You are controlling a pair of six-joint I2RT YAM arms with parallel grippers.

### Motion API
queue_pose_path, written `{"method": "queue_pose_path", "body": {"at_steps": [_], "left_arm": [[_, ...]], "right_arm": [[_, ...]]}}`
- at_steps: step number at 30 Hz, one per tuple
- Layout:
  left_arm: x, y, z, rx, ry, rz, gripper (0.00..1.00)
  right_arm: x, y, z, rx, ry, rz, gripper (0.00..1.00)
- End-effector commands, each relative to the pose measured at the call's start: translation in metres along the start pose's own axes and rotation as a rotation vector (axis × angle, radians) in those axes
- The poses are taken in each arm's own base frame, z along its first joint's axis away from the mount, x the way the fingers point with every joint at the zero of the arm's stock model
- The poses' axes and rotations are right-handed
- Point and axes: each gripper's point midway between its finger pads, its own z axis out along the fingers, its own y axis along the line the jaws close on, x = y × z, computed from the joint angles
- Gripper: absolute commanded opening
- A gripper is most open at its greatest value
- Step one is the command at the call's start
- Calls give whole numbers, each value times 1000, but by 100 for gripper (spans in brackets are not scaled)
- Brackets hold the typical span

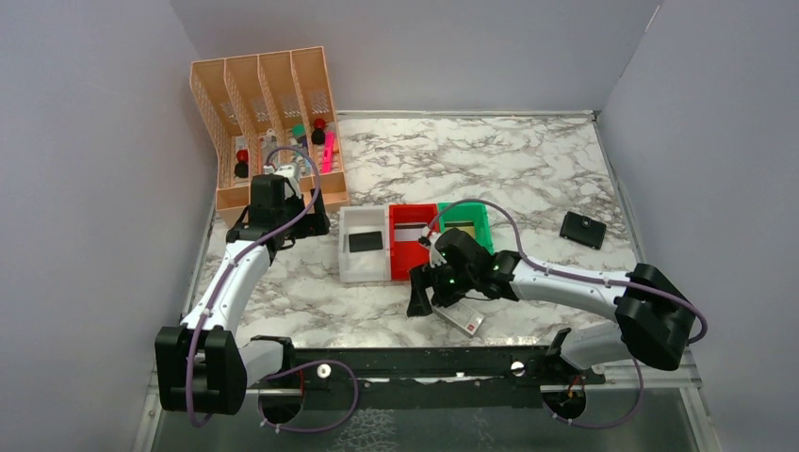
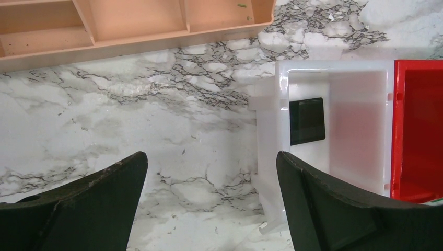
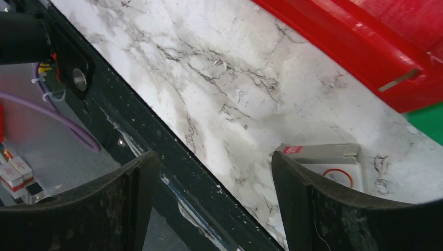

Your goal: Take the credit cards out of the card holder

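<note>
The card holder (image 1: 582, 229) lies flat and black at the far right of the marble table, well away from both arms. One black credit card (image 1: 366, 241) (image 2: 307, 121) rests in the white bin (image 1: 350, 268) (image 2: 271, 112). A yellowish card (image 1: 460, 227) lies in the green bin (image 1: 483, 229). My left gripper (image 1: 300, 218) (image 2: 211, 159) hangs open and empty over bare marble, just left of the white bin. My right gripper (image 1: 429, 299) (image 3: 214, 159) is open and empty above the table's front edge, below the red bin (image 1: 398, 262) (image 3: 365, 57).
A small whitish case with a red mark (image 1: 464, 320) (image 3: 326, 159) lies by the right finger of my right gripper. An orange slotted organizer (image 1: 273, 122) (image 2: 130, 26) with pens stands at the back left. The black mounting rail (image 1: 424, 363) (image 3: 156, 141) runs along the front edge.
</note>
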Motion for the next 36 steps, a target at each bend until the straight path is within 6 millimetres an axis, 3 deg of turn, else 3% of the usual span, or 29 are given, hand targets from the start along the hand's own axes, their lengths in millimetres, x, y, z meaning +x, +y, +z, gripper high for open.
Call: {"method": "queue_pose_path", "body": {"at_steps": [1,3,6,10,14,17,21,26,32,34,36], "left_arm": [[-3,2,0,-15,-15,7,97],[-3,2,0,-15,-16,7,97],[-2,3,0,-17,-14,10,97],[-2,3,0,-16,-12,9,97],[-1,1,1,-9,-8,8,97],[-1,1,1,-5,-7,8,97],[-2,-1,1,3,-8,7,97],[-3,-2,-1,11,-13,8,97],[-4,-5,-2,25,-18,9,97],[-5,-7,-3,31,-21,8,97],[-5,-7,-3,35,-23,10,97]], "right_arm": [[7,15,2,-65,20,-17,83],[17,0,7,-3,55,7,83],[28,-46,6,252,64,99,84],[40,-104,-12,568,24,204,87],[45,-153,-34,682,-5,400,88],[23,-156,-47,620,-100,452,87],[-3,-128,-58,491,-146,379,86],[23,-69,-55,181,-61,320,85],[79,-38,-46,92,126,343,85],[99,-56,-44,262,196,405,86],[100,-96,-54,547,132,514,90]]}}
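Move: The white box with the red logo lies some 7 cm to my right hand's right, level with it front to back and about 6 cm below. From that hand, the red tray is around 15 cm ahead and 3 cm left, and the green tray about 18 cm ahead and 9 cm right. The box is about 32 cm right, 19 cm back and 12 cm below my waiting left hand. With fingers kept open, I drop my right hand and sweep it about 13 cm right and some 7 cm forward, shoving the white box along with the outside of the right-hand finger while turning clockwise. Then I rise and draw back roughly 11 cm towards the near table edge, drifting a little left and unwinding about half the turn, and sink again beside the box. ##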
